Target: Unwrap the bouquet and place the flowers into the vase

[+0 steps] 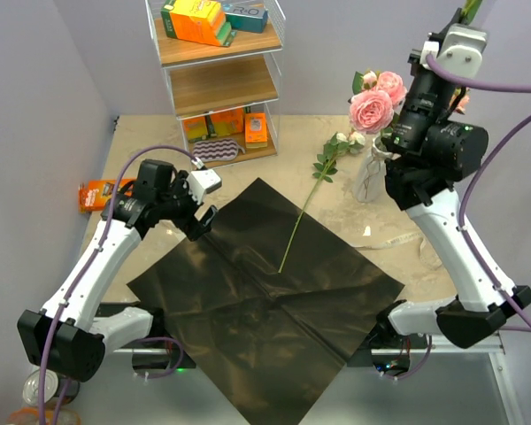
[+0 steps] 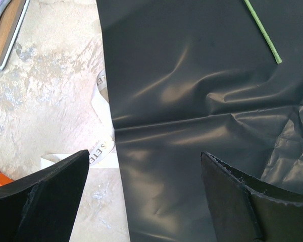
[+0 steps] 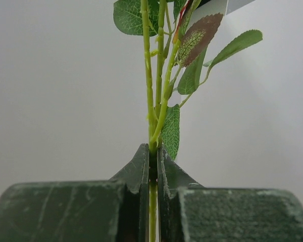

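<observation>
The black paper lies unfolded flat on the table. One flower lies with its green stem across the paper's far corner and its pale head by the vase. Pink roses stand in that whitish vase. My right gripper is raised high at the back right, above the vase. In the right wrist view it is shut on a thin green stem with leaves above. My left gripper hangs open over the paper's left edge, with nothing between its fingers.
A pale printed ribbon lies on the table beside the paper's left edge. A wire shelf with orange and teal boxes stands at the back. An orange packet lies at the far left. A pale strip lies near the right arm.
</observation>
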`<move>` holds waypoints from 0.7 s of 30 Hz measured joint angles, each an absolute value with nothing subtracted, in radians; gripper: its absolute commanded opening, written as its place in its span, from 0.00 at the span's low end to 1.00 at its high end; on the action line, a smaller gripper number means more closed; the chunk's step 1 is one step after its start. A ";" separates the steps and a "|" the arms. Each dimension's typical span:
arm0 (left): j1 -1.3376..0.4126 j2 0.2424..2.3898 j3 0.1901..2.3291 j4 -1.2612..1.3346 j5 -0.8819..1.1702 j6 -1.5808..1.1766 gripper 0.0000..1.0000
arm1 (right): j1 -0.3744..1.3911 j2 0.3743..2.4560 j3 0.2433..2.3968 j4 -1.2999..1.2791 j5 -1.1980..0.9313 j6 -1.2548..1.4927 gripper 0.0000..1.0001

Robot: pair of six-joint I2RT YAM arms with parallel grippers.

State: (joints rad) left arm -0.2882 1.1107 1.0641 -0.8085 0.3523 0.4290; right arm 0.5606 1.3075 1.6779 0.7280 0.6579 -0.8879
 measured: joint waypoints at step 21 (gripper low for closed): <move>-0.288 1.124 1.051 -0.765 0.315 0.442 0.95 | 0.370 1.472 1.695 0.774 0.533 -0.702 0.00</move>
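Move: High above the table, the right hand holds a flower by its stem. The vase, already holding blooms, has its middle about 12 cm ahead, 3 cm right and 55 cm below. The last white flower lies roughly 7 cm ahead and 11 cm left; the black paper's middle is some 21 cm back and 24 cm left, both about 67 cm down. From the left hand the vase is about 15 cm ahead, 43 cm right and 7 cm lower. Carrying the flower forward towards the space above the vase, the right hand travels about 8 cm and sinks some 2 cm, faster downward near the end. The shut fingers keep their pinch on the stem, still pointing up and forward, with hardly any turn of the wrist. ##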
